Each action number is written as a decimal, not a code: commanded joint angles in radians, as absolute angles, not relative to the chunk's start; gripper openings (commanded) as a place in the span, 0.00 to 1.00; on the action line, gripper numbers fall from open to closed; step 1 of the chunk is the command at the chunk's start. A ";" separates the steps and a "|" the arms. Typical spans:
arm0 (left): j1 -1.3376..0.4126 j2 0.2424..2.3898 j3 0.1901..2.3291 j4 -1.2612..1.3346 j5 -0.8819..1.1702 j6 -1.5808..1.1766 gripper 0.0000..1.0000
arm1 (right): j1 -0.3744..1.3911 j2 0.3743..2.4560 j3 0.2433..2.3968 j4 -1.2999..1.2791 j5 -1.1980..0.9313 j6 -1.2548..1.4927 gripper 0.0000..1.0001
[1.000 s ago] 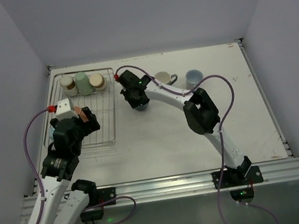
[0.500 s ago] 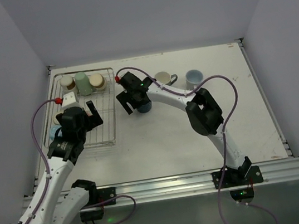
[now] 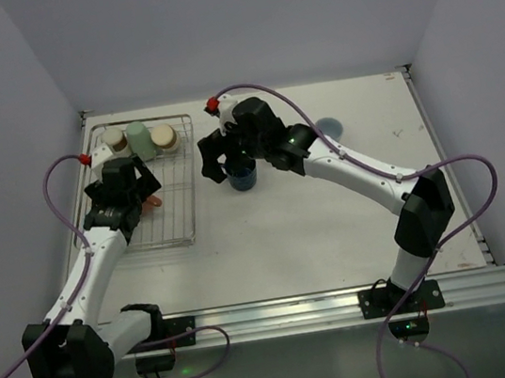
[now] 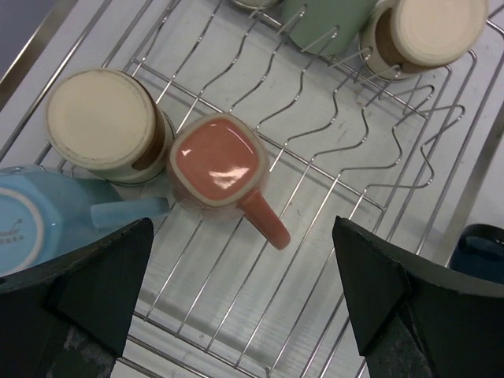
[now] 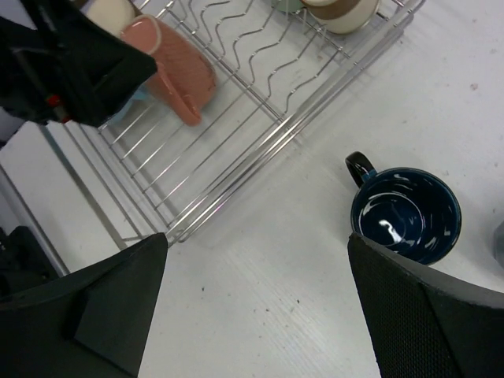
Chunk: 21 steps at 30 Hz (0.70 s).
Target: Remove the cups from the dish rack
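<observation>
The dish rack (image 3: 176, 215) (image 4: 331, 181) (image 5: 236, 197) lies at the left of the table. My left gripper (image 3: 126, 191) (image 4: 242, 268) hangs open above it, over an upside-down salmon-pink cup (image 4: 218, 161) (image 5: 177, 67) whose handle (image 4: 264, 220) points between the fingers. A beige cup (image 4: 105, 122) and a light blue cup (image 4: 31, 228) sit beside it. A mint cup (image 3: 140, 139) stands between two beige-and-brown cups (image 3: 114, 138) (image 3: 164, 137) at the rack's far end. The navy cup (image 3: 242, 177) (image 5: 405, 213) stands upright on the table, right of the rack. My right gripper (image 3: 224, 158) (image 5: 256, 252) hovers open and empty well above it.
A light blue cup (image 3: 328, 127) stands on the table behind the right arm, partly hidden by it. The right arm stretches across the table's middle. The rack's raised rim runs close to the navy cup. White walls close in the table on three sides.
My right gripper has opened, let go of the navy cup on the table and lifted off it. My left gripper has moved farther over the rack, above the salmon-pink cup.
</observation>
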State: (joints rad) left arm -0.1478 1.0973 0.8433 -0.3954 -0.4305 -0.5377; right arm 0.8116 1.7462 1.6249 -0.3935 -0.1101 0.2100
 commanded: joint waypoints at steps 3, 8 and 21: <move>-0.104 1.169 0.887 -0.313 -0.491 -0.594 1.00 | 0.816 1.700 1.586 -0.322 -0.189 0.219 0.99; -0.101 1.253 0.887 -0.275 -0.518 -0.597 1.00 | 0.818 1.681 1.582 -0.321 -0.228 0.215 0.99; -0.078 1.434 0.928 -0.229 -0.558 -0.617 0.98 | 0.841 1.704 1.591 -0.316 -0.278 0.212 0.99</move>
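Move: Ahead of the open left hand, about 7 cm out, 4 cm to its left and some 12 cm below, the pink cup stands in the rack. The cream cup stands level with the pink cup, roughly 9 cm to its left; the light blue cup lies about 15 cm left of the hand and level with it. The green cup is some 16 cm beyond the pink one. From the right hand the pink cup lies about 6 cm ahead, 27 cm left and 19 cm down. Sinking about 6 cm while reaching some 3.5 cm forward and 3 cm left, the left hand closes in on the pink cup with fingers wide open, tipping a little farther down and turning slightly counter-clockwise; contact can't be seen. The empty right hand eases about 3 cm back and a little left, away from the dark blue cup, also turning slightly counter-clockwise, still open. ##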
